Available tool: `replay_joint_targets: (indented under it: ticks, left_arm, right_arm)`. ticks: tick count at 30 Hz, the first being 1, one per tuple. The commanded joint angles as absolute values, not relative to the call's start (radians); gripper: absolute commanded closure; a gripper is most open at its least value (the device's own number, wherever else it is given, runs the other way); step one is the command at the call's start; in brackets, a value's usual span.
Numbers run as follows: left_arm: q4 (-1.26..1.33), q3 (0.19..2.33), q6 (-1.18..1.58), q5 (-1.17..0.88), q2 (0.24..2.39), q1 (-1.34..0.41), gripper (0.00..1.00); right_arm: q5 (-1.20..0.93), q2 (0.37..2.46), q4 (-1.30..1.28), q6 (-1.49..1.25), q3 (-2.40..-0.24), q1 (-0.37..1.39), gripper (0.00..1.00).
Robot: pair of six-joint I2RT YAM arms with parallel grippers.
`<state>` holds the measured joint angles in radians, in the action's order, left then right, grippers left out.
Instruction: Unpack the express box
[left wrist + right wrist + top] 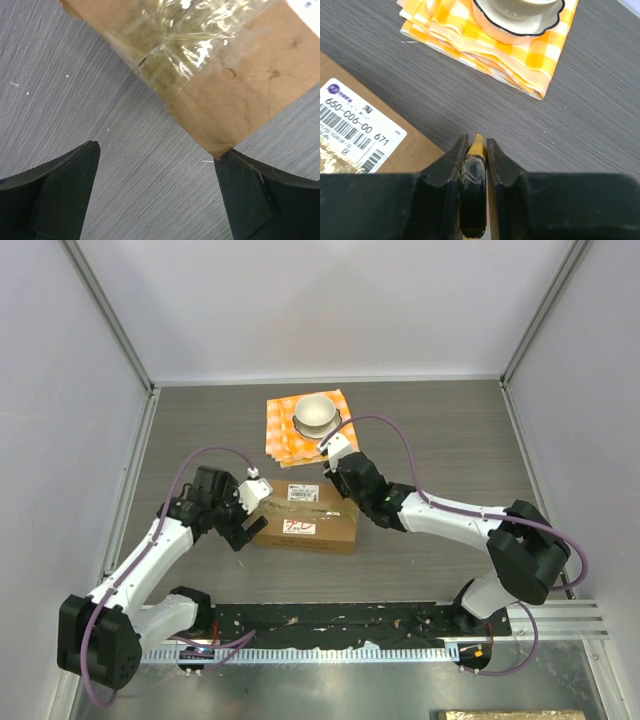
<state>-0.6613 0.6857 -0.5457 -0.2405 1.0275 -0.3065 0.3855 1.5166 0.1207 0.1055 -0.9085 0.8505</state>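
Note:
The express box [305, 518], brown cardboard with a white shipping label [303, 492] and a red-marked sticker [298, 527], lies flat in the middle of the table. My left gripper [250, 523] is at the box's left end, open. In the left wrist view its fingers [75, 180] stand wide apart; the right fingertip is at the taped end corner of the box [240, 75]. My right gripper [330, 466] is at the box's far right corner, shut on the taped cardboard. The label [355, 125] shows at its left.
An orange checked cloth [303, 435] lies just behind the box, with a white bowl [316, 412] on it; both fill the top of the right wrist view, cloth [520, 65] and bowl [515, 20]. A black strip [330, 625] runs along the near edge. Walls enclose three sides.

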Motion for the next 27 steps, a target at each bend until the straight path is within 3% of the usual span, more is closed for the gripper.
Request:
replay_joint_targets:
  ticks: [1, 14, 20, 27]
  left_arm:
    - [-0.62, 0.746, -0.453, -0.109, 1.035, -0.313, 0.0]
    - [-0.614, 0.845, -0.373, -0.181, 1.118, -0.311, 0.0]
    - [-0.803, 0.949, -0.436, -0.391, 1.072, -0.307, 0.0]
    - [-0.813, 1.042, -0.378, -0.453, 1.169, -0.273, 0.01]
  right_arm:
    - [0.37, 1.479, 0.14, 0.031, -0.91, 0.882, 0.99]
    - [0.658, 1.152, -0.09, -0.173, -0.747, 1.124, 0.99]
    - [0.818, 1.199, -0.127, -0.02, -0.917, 1.12, 0.99]
    - [0.625, 1.272, -0.007, -0.006, -1.101, 1.121, 0.99]
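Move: The left end of the box lies close by my empty left hand, its near corner by one finger; the box's middle is about 12 cm to that hand's right, 3 cm ahead and 4 cm lower. From my right hand, which holds the yellow cutter at the box's far edge, that middle is some 9 cm back, 7 cm left and 9 cm down. The bowl stands about 16 cm ahead of my right hand, 4 cm to its left and 10 cm lower. I swivel the box clockwise between my hands: my right hand, still gripping the cutter, sweeps back about 11 cm against the far side near its right end, while my open left hand nudges the left end forward 3 cm or so. Then both come free and rise, the left 9 cm up and drifting right, the right about as much, easing a little forward again. ##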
